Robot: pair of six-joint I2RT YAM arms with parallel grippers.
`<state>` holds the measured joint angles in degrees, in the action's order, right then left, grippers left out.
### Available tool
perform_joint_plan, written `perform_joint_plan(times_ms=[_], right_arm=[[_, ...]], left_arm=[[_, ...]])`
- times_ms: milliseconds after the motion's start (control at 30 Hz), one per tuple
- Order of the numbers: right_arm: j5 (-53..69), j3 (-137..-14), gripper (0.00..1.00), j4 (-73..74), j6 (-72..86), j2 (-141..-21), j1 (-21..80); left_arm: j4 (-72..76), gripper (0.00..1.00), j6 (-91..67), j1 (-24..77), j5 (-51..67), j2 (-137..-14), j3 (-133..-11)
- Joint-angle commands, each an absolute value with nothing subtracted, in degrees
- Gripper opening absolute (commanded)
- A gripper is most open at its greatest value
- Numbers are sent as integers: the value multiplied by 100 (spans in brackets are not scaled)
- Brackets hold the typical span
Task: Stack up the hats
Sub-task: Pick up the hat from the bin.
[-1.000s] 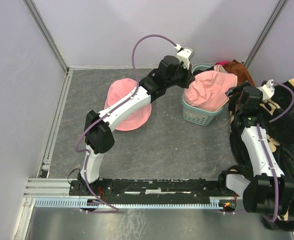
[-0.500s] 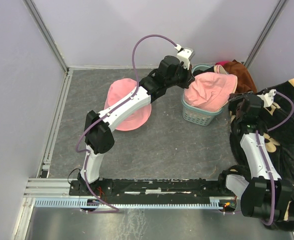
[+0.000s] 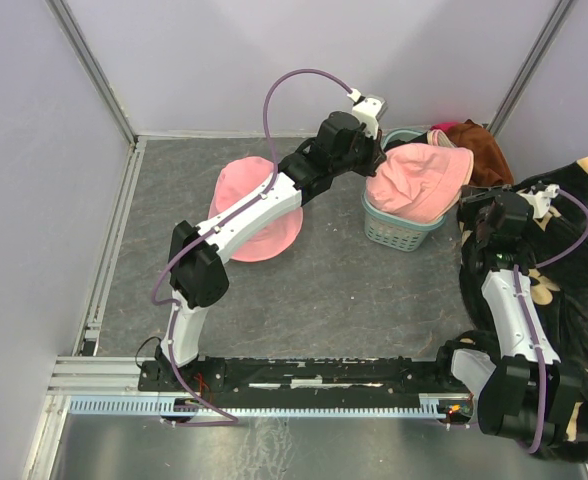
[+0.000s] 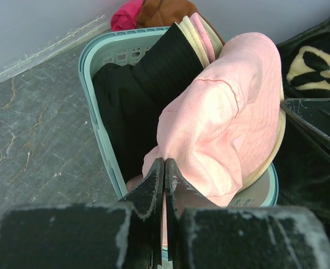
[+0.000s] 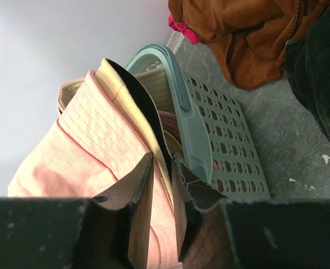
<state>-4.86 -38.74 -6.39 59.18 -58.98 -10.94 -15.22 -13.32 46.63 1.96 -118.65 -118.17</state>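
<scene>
A pink hat [image 3: 417, 178] lies crumpled on top of the teal basket [image 3: 399, 237], and both grippers hold it. My left gripper [image 3: 376, 165] is shut on its near-left edge; in the left wrist view the left gripper [image 4: 164, 163] pinches the hat's [image 4: 227, 117] pink fabric. My right gripper [image 3: 466, 200] is at the hat's right side. In the right wrist view the right gripper [image 5: 163, 163] is shut on the pink hat's [image 5: 81, 145] brim with its cream lining. A second pink hat [image 3: 254, 218] lies flat on the table, partly under the left arm. Edges of beige hats [image 4: 188, 29] stick out of the basket.
A rust-brown cloth [image 3: 479, 145] and something magenta lie behind the basket near the back wall. A black blanket with beige pattern [image 3: 574, 250] is heaped along the right side under the right arm. Dark fabric [image 4: 137, 95] fills the basket's left half.
My right gripper has closed from wide open onto the pink hat's brim, and its wrist has shifted slightly. The left arm and the hats have not moved.
</scene>
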Motion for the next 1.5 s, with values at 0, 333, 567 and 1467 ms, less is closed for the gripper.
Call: perform_joint_plan(times_ms=[0,333,567,1467], right_arm=[[-387,-3854,26,-878,6028,-5742,-1146],[-292,-3886,15,-958,6063,-5856,-1143],[-299,-3934,1,-916,6036,-5842,-1160],[-151,-4183,1,-853,5959,-6305,-1255]], left_arm=[[-1384,3,-1025,4644,-3,-11419,-12102],[-1371,3,-1096,4633,78,-11404,-12106],[-1371,3,-1116,4633,35,-11312,-12156],[-1538,3,-1248,4601,-104,-10981,-13052]])
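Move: Back and to the left of the left hand, which already pinches the pink hat's near-left part, the stacked hats stand about 30 cm left, 5 cm back and 23 cm lower. The held hat's middle is some 9 cm right, 2 cm back and 4 cm below; the basket's is 8 cm right, 2 cm back and 21 cm below. From the right hand the hat's middle lies 13 cm left, 2 cm ahead, 1 cm higher; the brown cloth 11 cm ahead, 1 cm right, 19 cm below. Closing its partly open fingers at the pink hat's right brim edge, the right hand holds its place until they are shut, then creeps about 1 cm forward and slightly left. The left hand, still pinching the hat, stays nearly put at first, then lifts it straight up about 6 cm over the basket, with hardly any tilt. ##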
